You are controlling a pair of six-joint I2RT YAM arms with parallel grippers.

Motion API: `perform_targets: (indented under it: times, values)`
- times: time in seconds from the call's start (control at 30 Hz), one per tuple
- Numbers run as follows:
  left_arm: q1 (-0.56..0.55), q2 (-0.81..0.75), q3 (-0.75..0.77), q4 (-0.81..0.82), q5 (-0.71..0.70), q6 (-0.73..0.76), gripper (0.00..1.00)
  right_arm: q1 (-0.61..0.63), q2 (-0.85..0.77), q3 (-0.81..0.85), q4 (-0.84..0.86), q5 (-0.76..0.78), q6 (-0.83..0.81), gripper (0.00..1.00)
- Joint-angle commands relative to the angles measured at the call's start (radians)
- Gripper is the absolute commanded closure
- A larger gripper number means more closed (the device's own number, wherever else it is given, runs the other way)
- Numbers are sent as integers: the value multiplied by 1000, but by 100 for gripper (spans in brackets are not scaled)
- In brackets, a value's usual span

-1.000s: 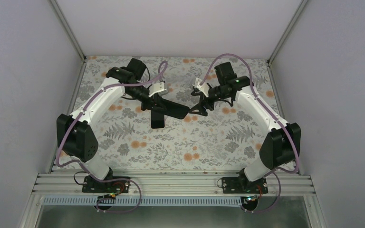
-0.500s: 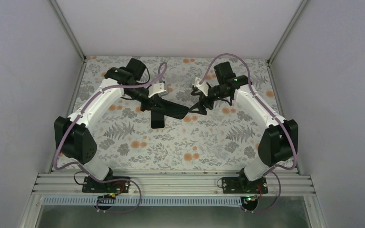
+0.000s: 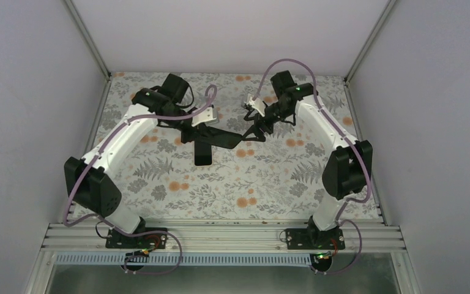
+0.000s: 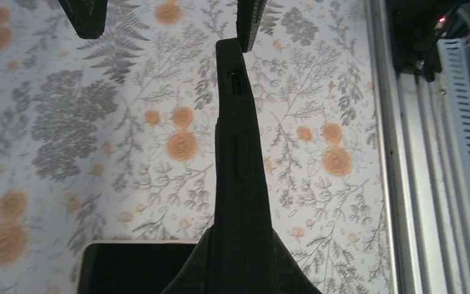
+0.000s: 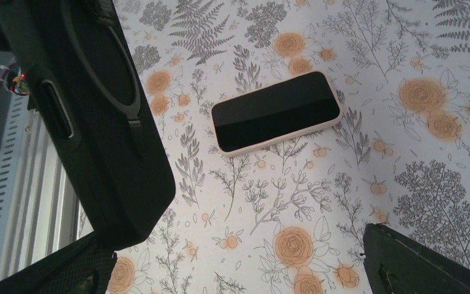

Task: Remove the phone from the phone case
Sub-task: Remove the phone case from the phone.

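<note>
The black phone case point(image 3: 223, 139) hangs above the table, and my left gripper point(image 3: 203, 131) is shut on its near end. In the left wrist view the case point(image 4: 240, 165) shows edge-on, running away from the left gripper point(image 4: 242, 272). The phone point(image 3: 203, 154), dark screen up with a pale rim, lies flat on the floral table below, out of the case. In the right wrist view the phone point(image 5: 275, 111) lies ahead and the case point(image 5: 92, 116) fills the left. My right gripper point(image 5: 238, 269) stands open, the case's far corner beside its left finger point(image 5: 49, 269); nothing is between its fingers.
A floral cloth point(image 3: 269, 184) covers the table. Grey walls close in the left, right and back. The aluminium rail point(image 3: 220, 236) with both arm bases runs along the near edge, and it also shows in the left wrist view as the rail point(image 4: 416, 184) at the right.
The right arm has moved its gripper back a little, still open at the case's far end. The left arm shifted slightly with the case. The phone has not moved.
</note>
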Motion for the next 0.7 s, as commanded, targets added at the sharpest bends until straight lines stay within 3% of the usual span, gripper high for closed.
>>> perform_targets:
  times: [0.0, 0.23, 0.4, 0.53, 0.67]
  values:
    - [-77, -103, 28, -214, 134, 62, 98, -71, 91, 161, 77, 85, -28, 2]
    - [-96, -171, 28, -217, 129, 41, 98, -76, 219, 361, 22, 104, -21, 2]
    - [-96, -180, 30, -214, 115, 52, 98, -86, 226, 375, 27, 131, -17, 2]
    - [-90, -178, 4, -154, 66, 33, 98, -87, 156, 299, -36, 59, -68, 2]
    - [-78, -178, -32, -69, 25, 4, 98, -49, -37, 81, -3, 17, -90, 3]
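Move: The left hand grips one end of the cased phone, whose middle lies about 7 cm to its right, 1 cm back and 4 cm below. From the open right hand, the cased phone's middle is some 10 cm to the left, 5 cm back and 2 cm higher. The other phone lies on the table about 8 cm ahead of the left hand, 3 cm to its left and 22 cm below it. The right hand's rear finger, at first still hooked on the case's free corner, strains up and forward, then comes off it and shoots about 10 cm forward and a little right before easing back some 3 cm, fingers wide open. The left hand keeps its pinch, rising slightly, then swings back about 8 cm and ends about 4 cm higher. ##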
